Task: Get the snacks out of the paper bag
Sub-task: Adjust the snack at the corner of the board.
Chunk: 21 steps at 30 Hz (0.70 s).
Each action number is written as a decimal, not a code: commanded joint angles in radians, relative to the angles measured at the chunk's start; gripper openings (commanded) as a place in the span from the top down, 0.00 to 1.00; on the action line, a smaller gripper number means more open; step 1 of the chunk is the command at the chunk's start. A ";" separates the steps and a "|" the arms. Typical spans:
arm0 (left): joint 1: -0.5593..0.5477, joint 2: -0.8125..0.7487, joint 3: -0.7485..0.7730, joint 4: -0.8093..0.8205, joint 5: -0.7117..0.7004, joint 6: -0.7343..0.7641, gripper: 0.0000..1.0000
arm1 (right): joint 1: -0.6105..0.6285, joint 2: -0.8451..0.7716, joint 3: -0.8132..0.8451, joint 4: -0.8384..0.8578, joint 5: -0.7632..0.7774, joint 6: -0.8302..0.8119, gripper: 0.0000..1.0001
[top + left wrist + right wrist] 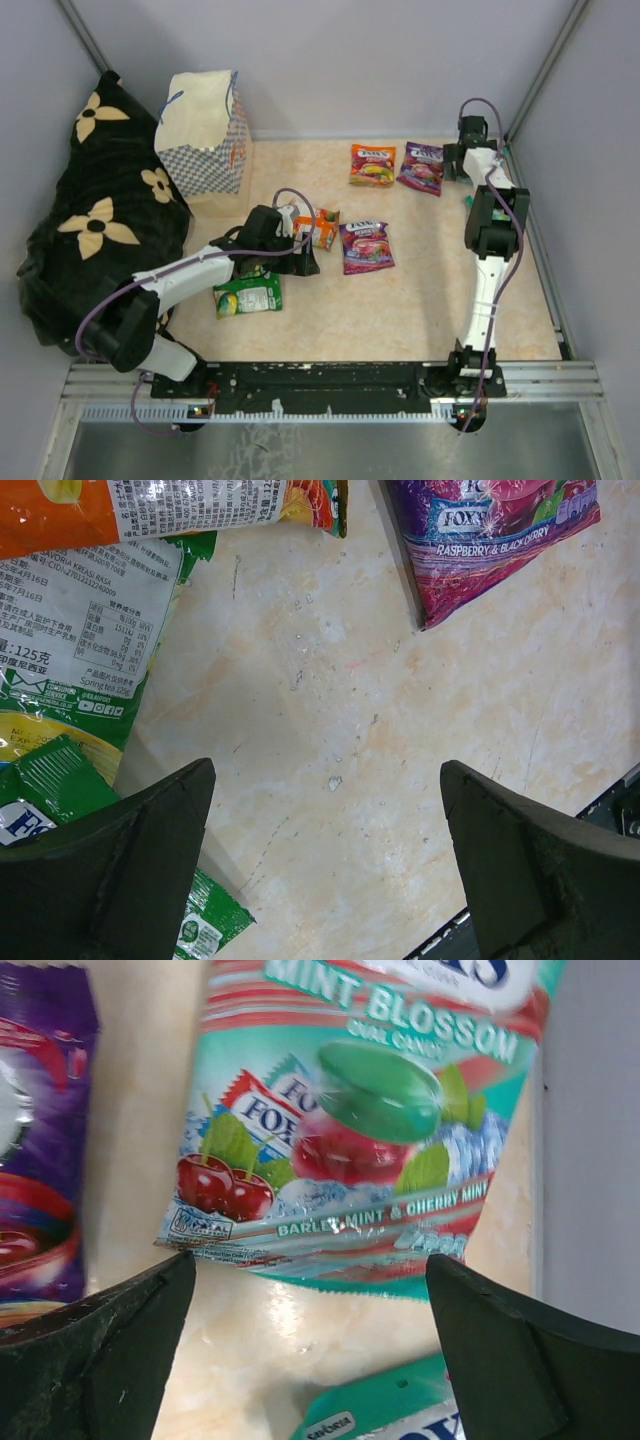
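The paper bag (205, 130) stands upright at the back left, checkered, with blue cord handles. Snacks lie on the table: an orange pouch (372, 165), a purple one (421, 167), a magenta raspberry pouch (366, 247), an orange one (318, 228) and a green one (248, 295). My left gripper (305, 258) hangs open over bare table (325, 770), between the green pouch (70, 650) and the raspberry pouch (490, 530). Low at the far right, my right gripper (458, 170) is open and empty (310, 1260), just short of a teal mint pouch (370, 1120), with a second teal pouch (390, 1410) below.
A black cloth with cream flowers (95, 230) is heaped along the left side beside the bag. The grey side wall (590, 1140) runs close to the right gripper. A purple pouch (35, 1150) lies left of the teal one. A metal rail (330, 380) borders the near edge.
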 commanded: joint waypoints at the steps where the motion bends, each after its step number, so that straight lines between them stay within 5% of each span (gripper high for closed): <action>1: -0.003 -0.008 -0.010 0.013 0.004 -0.001 0.00 | -0.046 -0.087 -0.028 -0.012 0.048 -0.009 0.01; 9: -0.003 -0.016 -0.014 0.014 0.006 -0.001 0.00 | -0.076 -0.130 -0.017 -0.053 0.057 0.026 0.01; 21: -0.003 -0.032 -0.016 0.010 -0.002 -0.003 0.00 | -0.037 -0.408 -0.157 0.005 -0.208 0.154 0.01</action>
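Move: The near mint bag end lies almost between the right hand's open fingers; that bag's middle is about 6 cm straight ahead and 1 cm below. The purple bag's middle stands some 12 cm to this hand's left and 4 cm ahead, and the second mint bag about 8 cm back and 4 cm to its right. From the left hand the far mint bag lies roughly 37 cm ahead, 46 cm to the right and 5 cm lower. Staying low over the board, the right hand sweeps back and to its right together, about 4 cm each way, pushing the near end of the far mint bag towards the wall with its wide-open left finger. It then lifts quickly clear of the bag, about 7 cm, swinging some 3 cm back to the left and tipping up by under 10 degrees, fingers still open. ##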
